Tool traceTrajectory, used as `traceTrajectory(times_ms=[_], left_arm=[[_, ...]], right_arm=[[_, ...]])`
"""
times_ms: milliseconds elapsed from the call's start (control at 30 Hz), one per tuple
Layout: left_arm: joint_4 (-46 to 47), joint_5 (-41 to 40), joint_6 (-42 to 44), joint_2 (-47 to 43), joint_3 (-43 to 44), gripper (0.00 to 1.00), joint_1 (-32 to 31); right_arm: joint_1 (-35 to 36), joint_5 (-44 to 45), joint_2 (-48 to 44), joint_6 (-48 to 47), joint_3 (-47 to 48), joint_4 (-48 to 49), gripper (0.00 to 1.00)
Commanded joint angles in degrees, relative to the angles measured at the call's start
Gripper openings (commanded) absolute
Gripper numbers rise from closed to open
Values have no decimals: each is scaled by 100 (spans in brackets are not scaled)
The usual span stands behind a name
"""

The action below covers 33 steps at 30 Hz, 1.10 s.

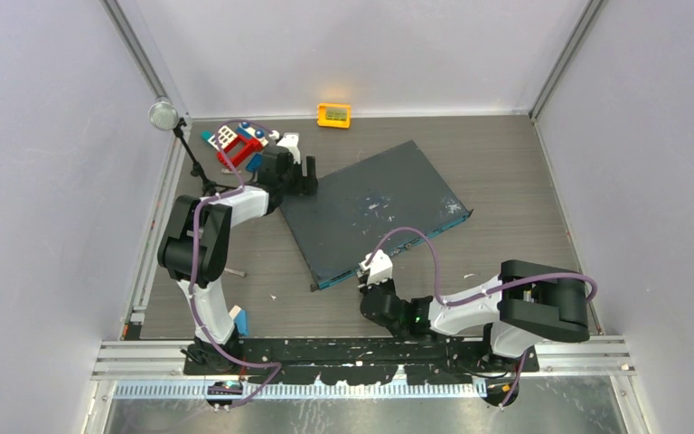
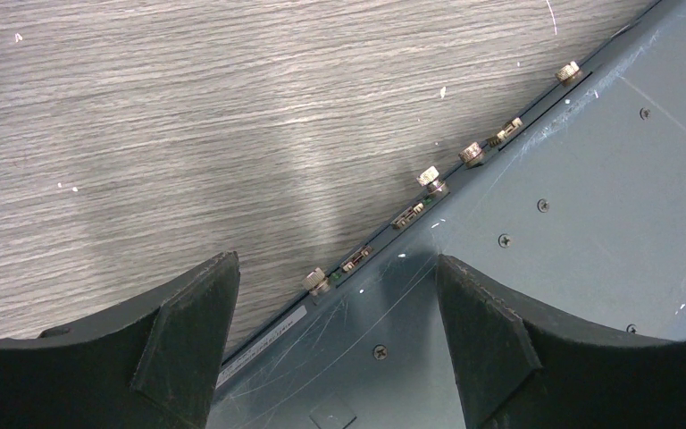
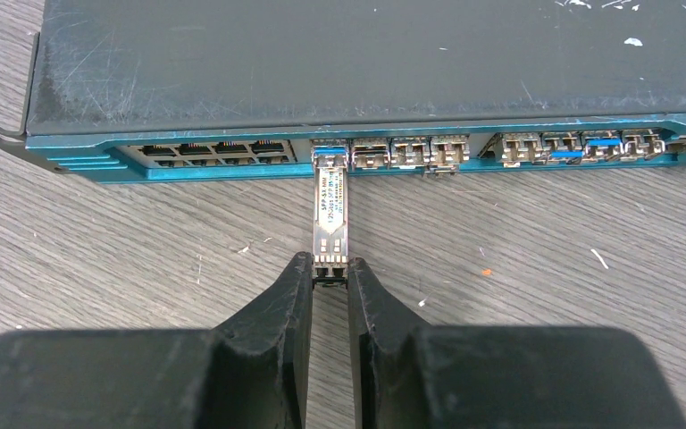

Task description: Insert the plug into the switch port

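Observation:
The switch (image 1: pixel 370 212) is a large flat dark-grey box lying askew on the table, its teal front face (image 3: pixel 98 161) turned toward my right arm. The plug (image 3: pixel 330 214) is a slim silver module lying level just above the table. Its far tip sits at the mouth of a switch port (image 3: pixel 329 154) next to the block of network sockets. My right gripper (image 3: pixel 330 268) is shut on the plug's near end. My left gripper (image 2: pixel 335 266) hangs open over the switch's rear edge (image 2: pixel 393 223), one finger over the table, the other over the lid, holding nothing.
More ports (image 3: pixel 572 146) run along the teal face to the right. A small orange-yellow box (image 1: pixel 333 115) lies by the back wall. A pile of coloured toys (image 1: pixel 235 145) and a lamp stand (image 1: pixel 163 115) are at the back left. Brass thumbscrews (image 2: pixel 429 177) stick out of the switch's rear.

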Motion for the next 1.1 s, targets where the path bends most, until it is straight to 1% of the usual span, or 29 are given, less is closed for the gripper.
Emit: traceTrajectory(times_ms=[0,333,767,800,833,900,967,1000,1067], left_arm=[[-534,-108,218,223,12,82,-70],[-536,-108,218,218,13,82,-74],[-536,-112,218,222,6,82,-70],[-536,-113,218,218,8,82,-74],[-536,-109,218,222,10,82,-71],[-536,-112,219,223,8,82,-72],[-537,-108,219,225,14,82,-70],[-536,-108,218,221,9,82,-72],[-544,-112,218,221,14,82,-70]], right_arm=[[-48,261,-3,41,220,178,0],[-139,299,88,-32,375,215,0],[-477,117,438,-257,584,493,0],[-492,73,419,-280,602,453,3],[-488,28,381,-302,616,402,9],[-484,-141,250,-314,591,268,27],[-486,-347,68,-264,564,14,49],[-482,-456,-42,-226,539,-128,56],[-481,-727,-343,-98,432,-336,63]])
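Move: The right gripper still holds the plug by its tail, the plug's nose already at the port mouth, which lies about 3 cm ahead and 2 cm left of it, at the same height. The neighbouring silver ports are centred about 5 cm ahead and 1 cm right; the black network sockets sit some 2 cm ahead and 6 cm left. From the idle left gripper, the port is roughly 23 cm back, 13 cm right and 4 cm below. Push the plug deeper into the switch port with the right gripper: keep the pinch on its tail and drive about 2 cm forward, easing slightly left, nearly level and with the wrist all but unturned. Then stop and spread the fingers to let go of the plug, leaving them one on each side of its tail. ##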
